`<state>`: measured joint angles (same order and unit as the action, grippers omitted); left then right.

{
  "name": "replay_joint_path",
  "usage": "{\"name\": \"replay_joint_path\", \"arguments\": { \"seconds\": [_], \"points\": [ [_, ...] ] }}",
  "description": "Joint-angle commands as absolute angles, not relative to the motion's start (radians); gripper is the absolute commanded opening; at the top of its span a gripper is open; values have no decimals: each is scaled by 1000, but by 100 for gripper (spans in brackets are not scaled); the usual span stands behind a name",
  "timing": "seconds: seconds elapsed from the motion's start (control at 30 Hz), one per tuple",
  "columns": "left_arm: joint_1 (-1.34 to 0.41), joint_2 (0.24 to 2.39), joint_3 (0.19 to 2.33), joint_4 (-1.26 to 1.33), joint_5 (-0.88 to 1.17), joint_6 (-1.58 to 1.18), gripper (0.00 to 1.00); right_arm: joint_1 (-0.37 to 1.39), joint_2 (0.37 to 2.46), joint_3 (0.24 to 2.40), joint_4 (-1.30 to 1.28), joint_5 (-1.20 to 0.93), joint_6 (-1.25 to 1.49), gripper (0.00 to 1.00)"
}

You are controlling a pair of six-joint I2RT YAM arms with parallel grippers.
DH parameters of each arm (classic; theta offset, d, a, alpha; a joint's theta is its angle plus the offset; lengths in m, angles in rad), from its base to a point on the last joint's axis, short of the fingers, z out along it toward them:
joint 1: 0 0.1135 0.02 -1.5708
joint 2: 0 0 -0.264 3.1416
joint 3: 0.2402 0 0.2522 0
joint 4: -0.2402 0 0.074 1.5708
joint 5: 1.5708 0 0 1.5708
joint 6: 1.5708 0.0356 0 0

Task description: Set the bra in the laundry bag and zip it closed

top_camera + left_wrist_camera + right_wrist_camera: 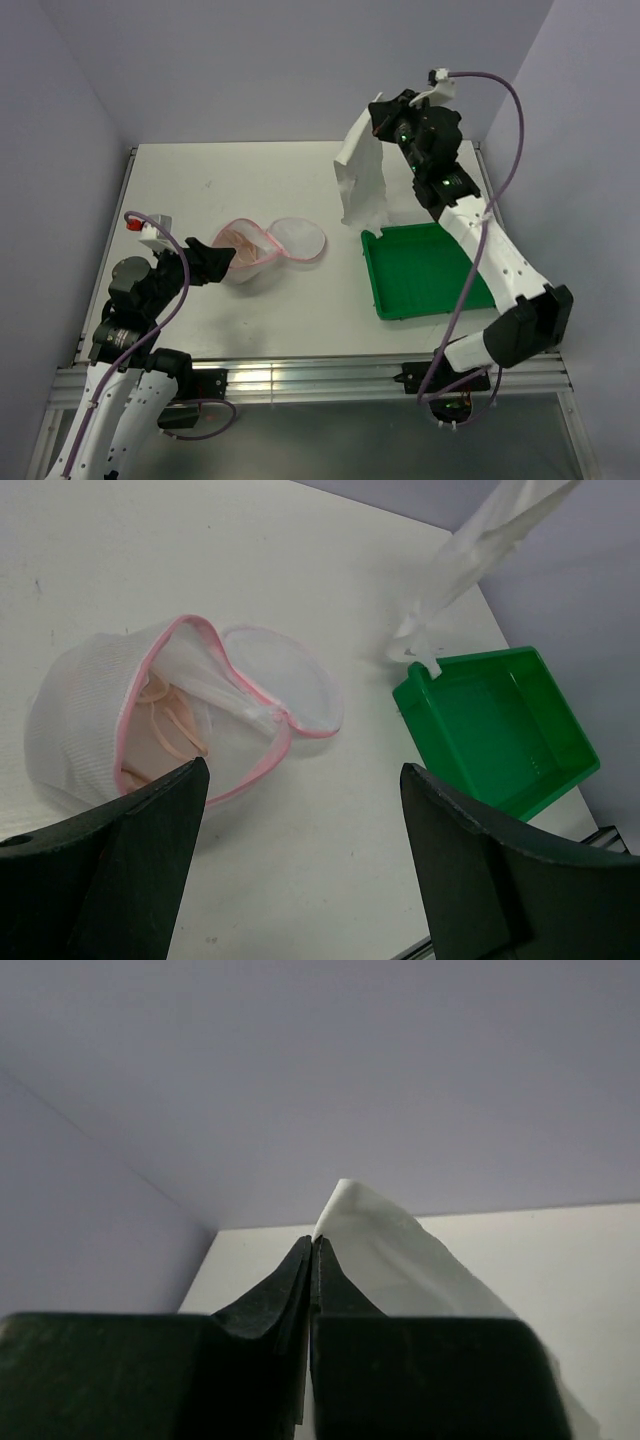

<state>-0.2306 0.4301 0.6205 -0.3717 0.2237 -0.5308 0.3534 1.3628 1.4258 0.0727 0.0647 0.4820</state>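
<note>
The laundry bag (272, 246) lies open on the table, two white mesh halves with pink trim. The peach-pink bra (158, 728) sits inside the left half (90, 715); the other half (285, 680) lies flat beside it. My left gripper (216, 262) hovers open at the bag's near left side, and in the left wrist view its gripper (303, 772) frames bare table just right of the bag. My right gripper (378, 116) is raised at the back right, shut on the top corner of a white cloth (362, 185) that hangs down from it. The right wrist view shows the gripper (314, 1242) pinching the cloth (400, 1260).
A green rectangular tray (374, 272) stands right of the bag, under the hanging cloth's lower end. Purple walls close in the table at the back and both sides. The metal rail runs along the near edge.
</note>
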Motion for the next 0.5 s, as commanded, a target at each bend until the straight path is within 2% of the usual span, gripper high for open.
{"name": "replay_joint_path", "arguments": {
  "seconds": [0.0,0.03,0.1,0.13,0.17,0.23,0.47],
  "points": [
    [-229,433,615,-353,230,-508,84,353,1489,1424,112,5,503,2],
    [-229,431,615,-354,229,-511,84,351,1526,1416,115,12,511,17],
    [-229,431,614,-351,224,-511,84,342,1676,1472,31,5,517,39],
    [-229,436,614,-354,221,-511,84,336,1768,1553,-12,-32,511,61],
    [-229,436,614,-354,221,-511,84,336,1798,1584,-49,-32,511,66],
    [-229,443,615,-354,221,-511,84,333,1827,1614,-86,-66,500,83],
    [-229,469,626,-347,221,-520,84,330,1781,1536,-146,35,414,81]
  ]
}}
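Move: The right hand, high up, still pinches the white cloth; the bare table it goes to is roughly 11 cm ahead, 13 cm to its left and 42 cm below. The laundry bag's round lid lies about 5 cm back and 20 cm left, with the open laundry bag some 10 cm back and 32 cm left, both around 40 cm down. The green bin is 15 cm back, 17 cm right. From the left hand that bare table lies about 32 cm ahead, 23 cm right, 23 cm below. Carrying on its throw, the right hand swings fast down and forward towards the bare table beyond the laundry bag, sinking about 25 cm and reaching some 10 cm out with a little drift to its left, while the fingers snap from shut to wide open and let go of the white cloth. The wrist tips the fingers about 35 degrees downward, and over the last stretch the hand eases back a centimetre or two, ending open and empty well above the table beside the cloth's right part. ##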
